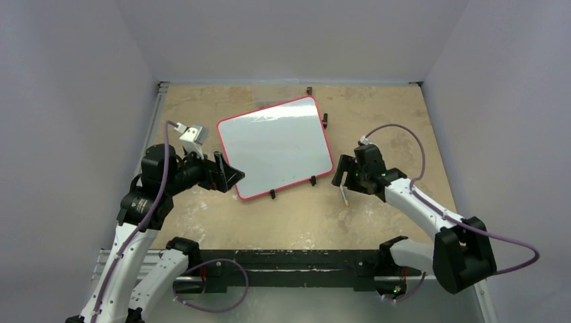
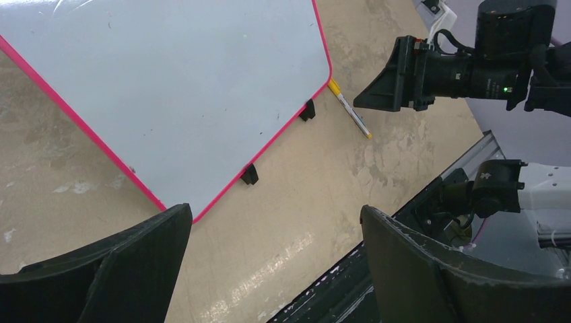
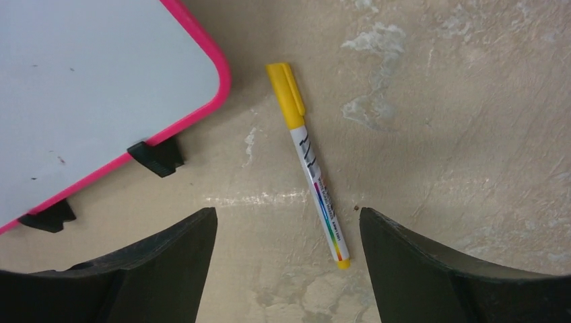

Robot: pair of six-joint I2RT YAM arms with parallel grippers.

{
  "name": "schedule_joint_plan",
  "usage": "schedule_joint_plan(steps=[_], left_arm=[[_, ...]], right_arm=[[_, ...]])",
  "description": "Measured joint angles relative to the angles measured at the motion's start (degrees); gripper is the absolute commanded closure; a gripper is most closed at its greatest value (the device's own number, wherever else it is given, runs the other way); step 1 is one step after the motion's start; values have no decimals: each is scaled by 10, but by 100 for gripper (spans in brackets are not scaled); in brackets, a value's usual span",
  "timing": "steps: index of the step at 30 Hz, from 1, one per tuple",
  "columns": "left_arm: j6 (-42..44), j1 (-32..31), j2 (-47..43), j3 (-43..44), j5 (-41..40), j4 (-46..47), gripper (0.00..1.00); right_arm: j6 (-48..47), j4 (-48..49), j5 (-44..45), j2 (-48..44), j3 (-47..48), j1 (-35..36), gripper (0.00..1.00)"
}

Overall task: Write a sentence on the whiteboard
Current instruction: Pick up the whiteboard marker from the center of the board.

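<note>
The whiteboard [image 1: 275, 146] lies tilted on the tan table, pale face, pink rim, and it also shows in the left wrist view [image 2: 175, 87] and the right wrist view [image 3: 87, 87]. Its face is blank; the sentence is out of view. A yellow-capped white marker [image 3: 313, 168] lies flat on the table just off the board's near right corner [image 1: 345, 197] [image 2: 350, 116]. My right gripper [image 1: 342, 171] [image 3: 288, 219] hovers open over the marker, touching nothing. My left gripper [image 1: 227, 175] [image 2: 276, 215] stands open and empty at the board's near left corner.
Small black clips [image 1: 273, 194] [image 3: 156, 156] sit along the board's near edge, and others stand at the back [image 1: 309, 90] and right [image 1: 324, 121]. Grey walls close in the table on three sides. A black rail [image 1: 296, 262] runs along the near edge.
</note>
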Motion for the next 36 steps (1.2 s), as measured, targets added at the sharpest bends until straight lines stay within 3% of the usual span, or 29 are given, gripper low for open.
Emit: schedule_joint_plan(steps=[4, 15, 18, 22, 29, 36], left_arm=[[0, 0, -2, 0, 0, 0, 4], [0, 0, -9, 0, 0, 0, 5], [0, 0, -7, 0, 0, -1, 5], [0, 0, -7, 0, 0, -2, 5], [2, 0, -2, 0, -1, -3, 5], [4, 0, -1, 0, -1, -4, 5]], right_arm=[[8, 0, 18, 40, -2, 18, 35], [24, 5, 68, 117, -2, 50, 43], [27, 4, 95, 135, 10, 65, 51], [30, 1, 139, 173, 37, 91, 74], [40, 1, 166, 188, 49, 109, 99], [55, -4, 177, 187, 49, 116, 100]])
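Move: The marker lies flat on the table with its cap end pointing forward and a little left; its middle is about 3 cm ahead of the right hand, 1 cm to its left and 6 cm below. The whiteboard's near right corner is some 5 cm beyond the marker's middle and 4 cm left of it; the right-hand clip on the near edge is about 10 cm left of the marker and 1 cm farther out. From the left hand, the marker is roughly 32 cm right, 10 cm ahead and 26 cm below. The marker's white barrel, just behind its middle, gets pinched by the right hand, which sinks about 6 cm with its half-closing fingers, easing back a good centimetre on the way, then, low over the table, slides forward 1.5 cm and left 1 cm as the fingers shut. Meanwhile the wrist rolls some 15 degrees, left side dipping. ##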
